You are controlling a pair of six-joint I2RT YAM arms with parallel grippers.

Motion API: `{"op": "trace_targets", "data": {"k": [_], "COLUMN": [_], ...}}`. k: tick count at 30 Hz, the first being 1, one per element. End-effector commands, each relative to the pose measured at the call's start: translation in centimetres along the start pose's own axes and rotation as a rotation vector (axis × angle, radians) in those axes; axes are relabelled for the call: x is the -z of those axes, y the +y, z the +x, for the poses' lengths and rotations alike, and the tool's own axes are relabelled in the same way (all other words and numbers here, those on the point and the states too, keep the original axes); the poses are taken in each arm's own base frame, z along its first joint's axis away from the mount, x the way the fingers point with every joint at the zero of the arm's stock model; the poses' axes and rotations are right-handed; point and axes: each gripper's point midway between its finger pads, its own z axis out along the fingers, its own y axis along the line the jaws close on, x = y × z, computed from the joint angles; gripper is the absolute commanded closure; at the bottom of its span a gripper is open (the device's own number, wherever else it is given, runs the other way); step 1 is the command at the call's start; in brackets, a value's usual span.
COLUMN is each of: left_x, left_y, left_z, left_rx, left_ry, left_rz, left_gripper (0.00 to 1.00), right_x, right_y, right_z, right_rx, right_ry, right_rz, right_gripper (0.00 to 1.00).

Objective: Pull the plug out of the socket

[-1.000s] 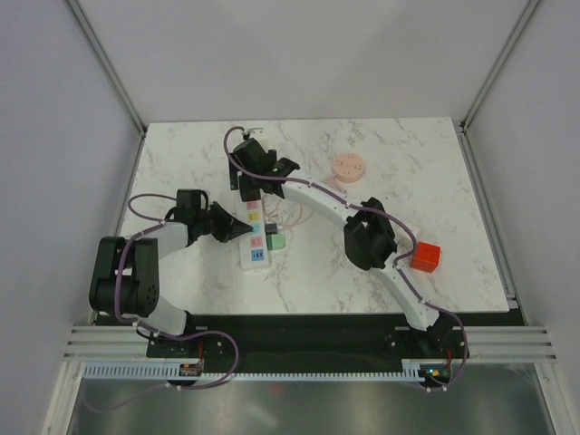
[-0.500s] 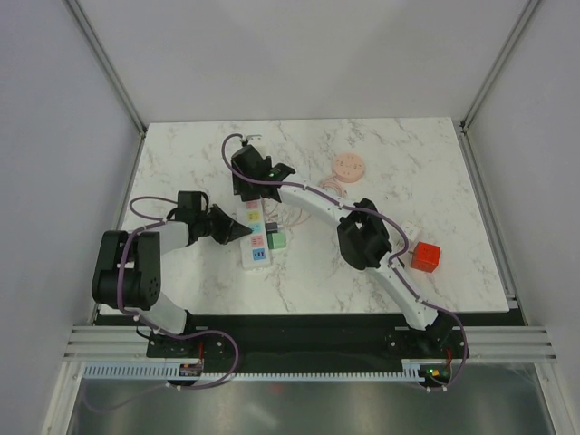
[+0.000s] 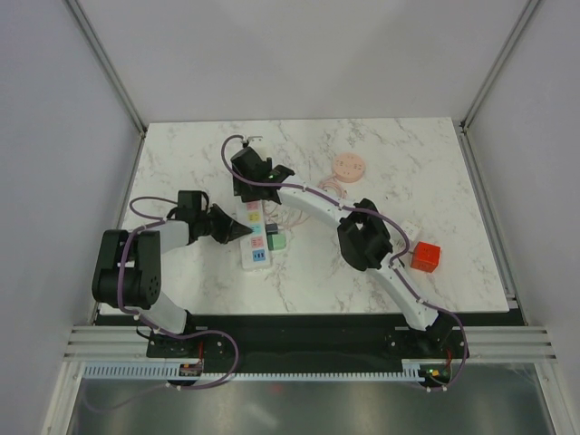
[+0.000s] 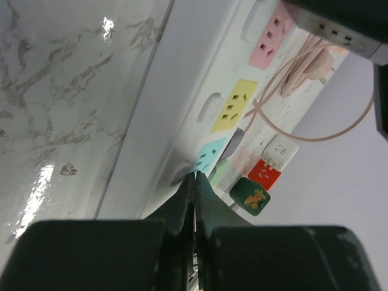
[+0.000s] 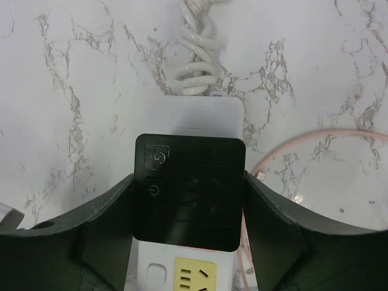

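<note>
The socket (image 3: 256,238) is a long white strip with coloured outlets, lying on the marble table left of centre. A black square plug (image 5: 190,191) with a power symbol sits in its far end outlet, just beyond the pink outlet. My right gripper (image 5: 190,182) reaches down over it, both fingers pressed against the plug's sides; from above the gripper (image 3: 251,192) hides the plug. My left gripper (image 4: 195,176) is shut with nothing in it, its tip resting on the socket (image 4: 200,91) beside the teal outlet; from above its tip (image 3: 243,234) touches the strip's left side.
A round pink disc (image 3: 348,167) with a thin pink cable lies right of the strip. A green block (image 3: 277,242) sits against the strip's right side. A red cube (image 3: 425,256) is near my right arm. The socket's white coiled cord (image 5: 197,54) runs off its far end.
My right gripper has closed its fingers onto the black plug and shifted slightly over the strip's far end. The left gripper has stayed on the strip.
</note>
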Motion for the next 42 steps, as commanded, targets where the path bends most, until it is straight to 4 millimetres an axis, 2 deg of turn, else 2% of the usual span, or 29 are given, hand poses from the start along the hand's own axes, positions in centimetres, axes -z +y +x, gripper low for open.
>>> {"op": "trace_targets", "data": {"k": [1,4,5,13,17,22,26,30,35,42], "left_x": [0.7,0.7,0.6,-0.6,-0.5,-0.6,-0.9,-0.9,-0.9,-1.0], "left_y": [-3.0,-3.3,-3.2,-0.3,1.3,2.5,3.3,3.7,3.6,3.9], "left_z": [-1.1,-1.5,-1.6,-1.1,-1.2,-1.3,-1.0,-1.1,-1.1,-1.3], "left_rx": [-0.004,-0.003,0.000,0.034,0.049,0.060,0.079,0.083,0.080,0.076], "left_ry": [-0.026,-0.036,-0.033,-0.037,-0.073,-0.088,-0.070,-0.084,-0.089,-0.093], "left_rz": [0.059,0.038,0.034,-0.049,-0.106,-0.150,-0.170,-0.183,-0.183,-0.193], "left_gripper": [0.98,0.98,0.98,0.98,0.98,0.98,0.98,0.98,0.98,0.98], "right_x": [3.4,4.1,4.7,5.9,7.2,9.0,9.7,10.4,11.1,11.7], "right_y": [1.6,1.6,1.9,2.6,3.7,3.7,3.6,3.7,3.9,4.1], "right_z": [-0.5,0.4,0.0,0.3,-0.9,-2.9,-3.4,-3.7,-5.1,-5.4], "right_rx": [-0.059,-0.058,-0.060,-0.056,-0.089,-0.121,-0.126,-0.124,-0.119,-0.060], "right_ry": [0.031,0.048,0.040,0.041,0.018,-0.033,-0.044,-0.041,-0.067,-0.103], "right_rz": [-0.052,-0.047,-0.052,-0.066,-0.093,-0.085,-0.079,-0.084,-0.090,-0.057], "right_gripper": [1.00,1.00,1.00,1.00,1.00,1.00,1.00,1.00,1.00,1.00]}}
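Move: The right gripper already holds the black plug between its pads; the strip's yellow outlet is about 8 cm back, 1 cm to the right and 4 cm below it. The small dark plug sits some 12 cm back and 5 cm right, the green cube some 16 cm back and 7 cm right. The left gripper's shut tips are at the cyan outlet, about 1 cm right and 1 cm below; from there the black plug lies some 12 cm ahead and 3 cm higher. Keep the right gripper closed on the black plug and draw it about 5 cm straight back towards the base, quickly then easing off, drifting slightly right late and tipping the fingers slightly down. Meanwhile hop the shut left tips up and forward by some 2 cm, then bring them down and back onto the strip, now beside the yellow outlet. ##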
